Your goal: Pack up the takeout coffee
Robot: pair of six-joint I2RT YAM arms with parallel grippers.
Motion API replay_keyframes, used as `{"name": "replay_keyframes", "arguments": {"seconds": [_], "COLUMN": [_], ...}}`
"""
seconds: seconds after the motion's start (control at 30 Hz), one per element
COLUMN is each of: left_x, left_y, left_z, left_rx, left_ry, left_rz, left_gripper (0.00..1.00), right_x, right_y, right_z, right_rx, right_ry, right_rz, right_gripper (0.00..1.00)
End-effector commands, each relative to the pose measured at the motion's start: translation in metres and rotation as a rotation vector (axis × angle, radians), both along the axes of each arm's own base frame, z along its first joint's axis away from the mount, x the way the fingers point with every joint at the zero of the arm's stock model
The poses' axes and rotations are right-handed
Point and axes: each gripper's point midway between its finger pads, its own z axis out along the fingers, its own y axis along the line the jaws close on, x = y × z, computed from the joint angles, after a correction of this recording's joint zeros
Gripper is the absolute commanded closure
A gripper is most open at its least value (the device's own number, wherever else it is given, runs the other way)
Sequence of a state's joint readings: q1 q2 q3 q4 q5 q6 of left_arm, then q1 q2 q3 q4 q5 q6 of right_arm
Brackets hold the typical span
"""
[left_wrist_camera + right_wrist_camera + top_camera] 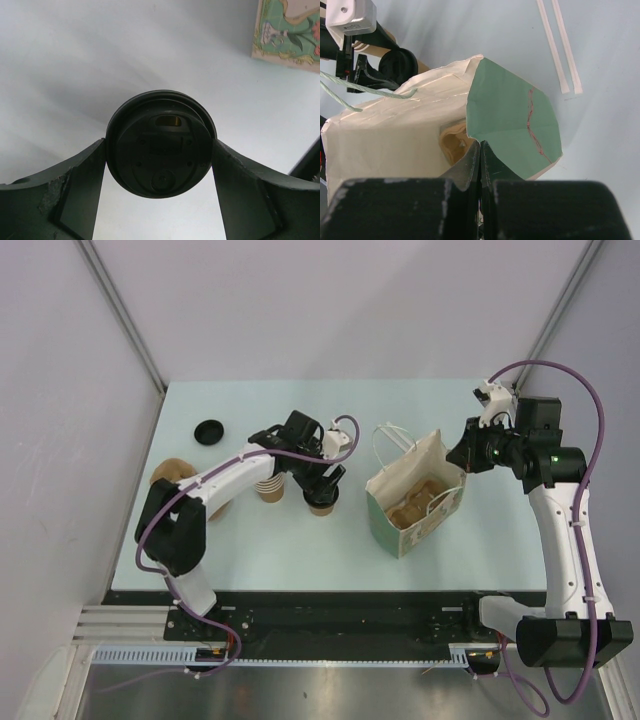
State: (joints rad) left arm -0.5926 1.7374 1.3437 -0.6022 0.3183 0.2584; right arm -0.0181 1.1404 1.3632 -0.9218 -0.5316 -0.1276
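The takeout coffee (321, 504), a small brown cup under a round black lid (160, 145), is held up off the table left of the paper bag (385, 522). My left gripper (322, 490) reaches down around it, and both fingers (80, 190) press against the lid's sides, so it is shut on the cup. The bag stands open with a brown pulp carrier (412, 505) inside. At the bag's far right rim, my right gripper (462, 454) is shut, pinching the paper edge (480, 147) where the green side panel (510, 115) begins.
A stack of nested lidless brown cups (270, 488) stands just left of the coffee. A loose black lid (209, 431) lies at the back left. Another brown item (172, 472) sits by the left edge. The bag's string handles (392, 435) stick up.
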Motion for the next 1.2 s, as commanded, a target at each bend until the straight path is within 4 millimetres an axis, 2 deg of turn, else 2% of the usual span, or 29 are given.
{"name": "replay_keyframes", "arguments": {"seconds": [0.0, 0.03, 0.07, 0.1, 0.13, 0.17, 0.23, 0.27, 0.3, 0.33, 0.37, 0.43, 0.47, 0.57, 0.67, 0.7, 0.77, 0.9, 0.93, 1.0, 1.03, 1.1, 1.13, 1.17], "left_x": [0.000, -0.002, 0.002, 0.005, 0.000, 0.005, 0.001, 0.003, 0.000, 0.000, -0.003, -0.007, -0.012, -0.043, -0.093, -0.102, -0.120, -0.124, -0.124, -0.126, -0.123, -0.116, -0.112, -0.107], "left_y": [0.010, 0.014, 0.011, 0.015, 0.018, 0.014, 0.012, 0.008, 0.005, 0.001, -0.001, -0.008, -0.012, -0.035, -0.072, -0.078, -0.095, -0.123, -0.130, -0.140, -0.147, -0.157, -0.162, -0.166], "left_z": [0.065, 0.075, 0.098, 0.113, 0.125, 0.157, 0.190, 0.230, 0.251, 0.260, 0.303, 0.331, 0.356, 0.381, 0.392, 0.396, 0.392, 0.351, 0.335, 0.318, 0.298, 0.279, 0.261, 0.254], "left_rx": [-0.046, -0.054, -0.092, -0.114, -0.125, -0.176, -0.236, -0.292, -0.333, -0.347, -0.416, -0.482, -0.535, -0.615, -0.669, -0.685, -0.689, -0.626, -0.597, -0.557, -0.522, -0.465, -0.433, -0.417], "left_ry": [-0.070, -0.063, -0.096, -0.108, -0.099, -0.146, -0.157, -0.229, -0.249, -0.244, -0.313, -0.314, -0.354, -0.385, -0.371, -0.383, -0.369, -0.273, -0.249, -0.252, -0.229, -0.250, -0.235, -0.241], "left_rz": [0.006, 0.012, 0.009, 0.026, 0.027, 0.021, 0.007, -0.002, -0.020, -0.026, -0.029, -0.039, -0.050, -0.158, -0.323, -0.356, -0.413, -0.446, -0.454, -0.465, -0.465, -0.448, -0.439, -0.427], "left_gripper": [0.81, 0.83, 0.86, 0.87, 0.88, 0.90, 0.90, 0.91, 0.91, 0.91, 0.92, 0.93, 0.92, 0.93, 0.93, 0.93, 0.93, 0.94, 0.95, 0.95, 0.95, 0.96, 0.96, 0.96], "right_x": [-0.001, -0.002, -0.002, -0.002, -0.002, -0.002, 0.000, 0.001, 0.001, 0.003, 0.004, 0.006, 0.007, 0.008, 0.008, 0.008, 0.008, 0.005, 0.005, 0.004, 0.004, 0.004, 0.002, 0.001], "right_y": [0.001, 0.002, 0.002, 0.002, 0.002, 0.003, 0.003, 0.003, 0.004, 0.005, 0.006, 0.007, 0.008, 0.007, 0.008, 0.008, 0.009, 0.009, 0.009, 0.010, 0.011, 0.013, 0.013, 0.014], "right_z": [0.004, 0.004, 0.004, 0.004, 0.003, 0.003, 0.002, 0.002, 0.002, 0.003, 0.001, 0.001, 0.001, 0.001, 0.004, 0.004, 0.002, 0.006, 0.005, 0.006, 0.006, 0.005, 0.005, 0.004], "right_rx": [0.014, 0.015, 0.017, 0.019, 0.022, 0.025, 0.030, 0.034, 0.041, 0.047, 0.053, 0.069, 0.074, 0.079, 0.088, 0.092, 0.103, 0.104, 0.105, 0.124, 0.131, 0.146, 0.148, 0.150], "right_ry": [-0.013, -0.009, -0.007, -0.005, 0.000, 0.002, 0.006, 0.006, 0.010, 0.004, 0.008, 0.008, 0.008, 0.009, 0.004, 0.005, 0.017, 0.011, 0.013, 0.018, 0.022, 0.034, 0.035, 0.039], "right_rz": [0.006, 0.005, 0.003, 0.002, 0.004, 0.004, 0.003, 0.003, 0.000, 0.001, 0.000, -0.005, -0.007, -0.020, -0.025, -0.027, -0.034, -0.038, -0.039, -0.045, -0.045, -0.053, -0.053, -0.048], "right_gripper": [1.00, 1.00, 1.00, 1.00, 1.00, 1.00, 1.00, 1.00, 1.00, 1.00, 1.00, 1.00, 1.00, 1.00, 1.00, 1.00, 1.00, 1.00, 1.00, 1.00, 1.00, 1.00, 1.00, 1.00]}}
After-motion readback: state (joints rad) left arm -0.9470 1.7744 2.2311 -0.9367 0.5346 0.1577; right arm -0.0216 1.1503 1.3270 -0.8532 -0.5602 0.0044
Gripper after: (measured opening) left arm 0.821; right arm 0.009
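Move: The left gripper already grips the lidded coffee cup. The paper bag's middle is about 20 cm to its right, 2 cm back and roughly level in height. The paper cup stack stands 11 cm to its left and 3 cm ahead; the straws lie on the table some 14 cm ahead and 20 cm to its right. The right gripper, shut on the bag's rim, has the bag's middle 5 cm to its left, 1 cm ahead and about 18 cm below. Bring the left gripper steeply up about 40 cm with the coffee cup, then swing it back and right to the bag's side and sink some 12 cm, ending over the near part of its mouth. Tilt the wrist so the cup's base swings right, about 30 degrees off upright, and keep the grip. Let the right gripper hold the bag's rim in place. ##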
